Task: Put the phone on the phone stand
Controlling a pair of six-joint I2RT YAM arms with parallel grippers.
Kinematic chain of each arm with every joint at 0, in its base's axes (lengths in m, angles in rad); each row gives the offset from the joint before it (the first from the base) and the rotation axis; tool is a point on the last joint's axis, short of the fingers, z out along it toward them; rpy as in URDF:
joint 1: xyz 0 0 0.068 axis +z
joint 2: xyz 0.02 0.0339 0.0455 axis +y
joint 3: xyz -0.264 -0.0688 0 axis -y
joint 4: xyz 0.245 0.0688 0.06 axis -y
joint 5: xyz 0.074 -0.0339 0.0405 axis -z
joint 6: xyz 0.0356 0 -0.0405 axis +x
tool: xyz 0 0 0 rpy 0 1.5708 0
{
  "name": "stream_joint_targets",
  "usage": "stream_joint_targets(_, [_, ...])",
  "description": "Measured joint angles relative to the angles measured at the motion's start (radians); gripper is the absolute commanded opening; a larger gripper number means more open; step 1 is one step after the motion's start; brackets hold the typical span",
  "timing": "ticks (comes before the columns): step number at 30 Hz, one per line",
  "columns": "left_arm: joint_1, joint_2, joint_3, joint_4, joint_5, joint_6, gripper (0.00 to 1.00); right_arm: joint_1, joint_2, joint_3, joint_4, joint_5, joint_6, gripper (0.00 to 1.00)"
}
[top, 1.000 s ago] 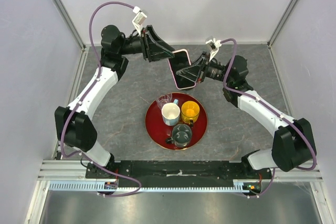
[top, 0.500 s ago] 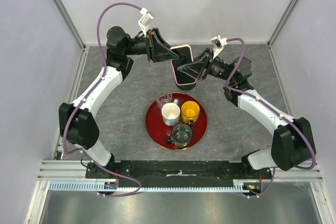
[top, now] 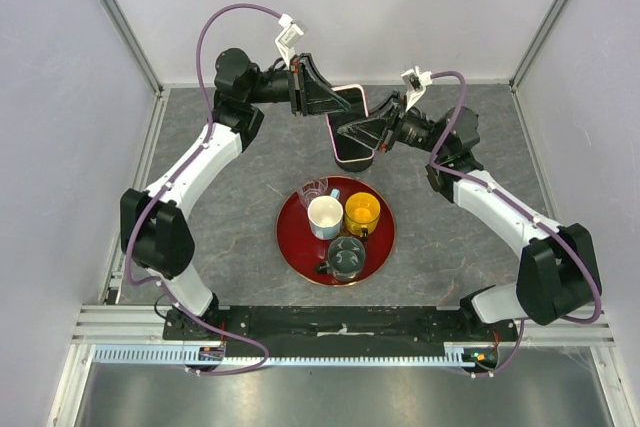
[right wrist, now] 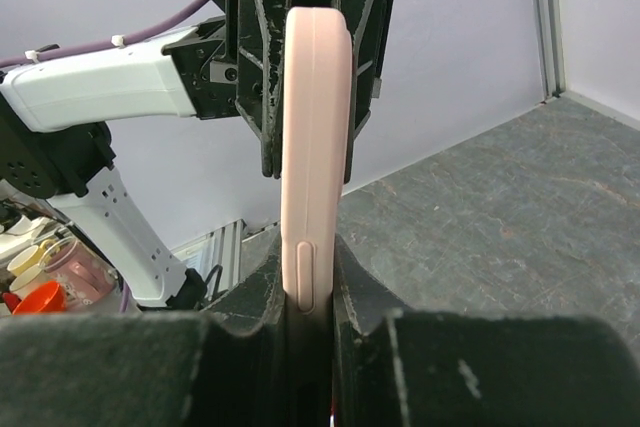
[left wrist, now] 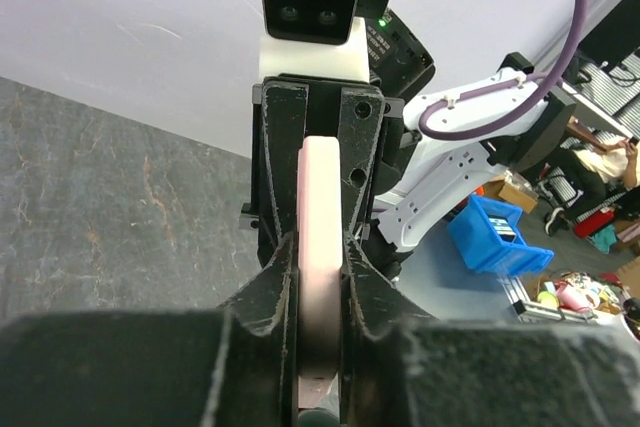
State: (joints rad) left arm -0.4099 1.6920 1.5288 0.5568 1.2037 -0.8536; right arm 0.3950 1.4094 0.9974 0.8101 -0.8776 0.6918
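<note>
The phone (top: 350, 104), with a black screen and a pale pink case, hangs above the table's far middle, held between both grippers. My left gripper (top: 338, 100) is shut on its far end, and the pink edge (left wrist: 322, 187) runs between that gripper's (left wrist: 318, 247) jaws. My right gripper (top: 363, 133) is shut on the near end. In the right wrist view the phone (right wrist: 315, 127) stands edge-on out of my right gripper (right wrist: 308, 262), and the left arm's fingers (right wrist: 255, 57) clamp it beyond. The phone stand is mostly hidden by the phone.
A round red tray (top: 290, 247) lies in front of the phone. It carries a white cup (top: 325, 215), an orange cup (top: 362, 212), a clear glass (top: 312, 190) and a dark glass mug (top: 346, 257). Walls enclose the grey table on three sides.
My left gripper slid right onto the phone's far end and shut on it. The phone tipped more upright early on. My right gripper kept its grip.
</note>
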Motion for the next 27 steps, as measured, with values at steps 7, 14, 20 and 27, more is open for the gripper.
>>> stream_joint_targets(7, [0.000, -0.005, 0.002, -0.088, -0.056, 0.079, 0.02, 0.000, -0.021, 0.040, -0.171, 0.057, -0.090, 0.69])
stream_joint_targets(14, [-0.011, -0.021, 0.098, -0.507, -0.297, 0.354, 0.02, -0.082, -0.052, 0.082, -0.503, 0.240, -0.200, 0.78])
stream_joint_targets(20, [-0.004, -0.016, 0.202, -0.652, -0.369, 0.448, 0.02, -0.220, -0.086, 0.081, -0.657, 0.335, -0.248, 0.77])
stream_joint_targets(27, [-0.001, -0.012, 0.209, -0.644, -0.333, 0.471, 0.02, -0.229, -0.082, 0.057, -0.735, 0.338, -0.344, 0.76])
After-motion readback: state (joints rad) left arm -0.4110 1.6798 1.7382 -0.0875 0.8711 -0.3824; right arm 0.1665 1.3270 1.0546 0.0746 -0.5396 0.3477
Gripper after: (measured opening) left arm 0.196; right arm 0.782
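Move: Below and ahead of both hands, which share the upright phone, stands the phone stand: about 16 cm ahead of the left hand, 4 cm to its right and 34 cm below, and some 15 cm ahead of the right hand, 2 cm to its right and 30 cm below. The yellow mug is about 5 cm back from both hands, 6 cm right of the left one and 3 cm right of the right one, over 30 cm down. The white mug lies 7 cm left of the right hand and 5 cm back. Opening wide, the right fingers come free of the phone; the hand swings about 12 cm right, 9 cm forward and as much down, turning some 35 degrees clockwise as its fingers tip down, to the stand's right side with a clear gap. The left keeps its pinch and carries the phone some 6 cm forward, towards the stand, turning it counter-clockwise. ##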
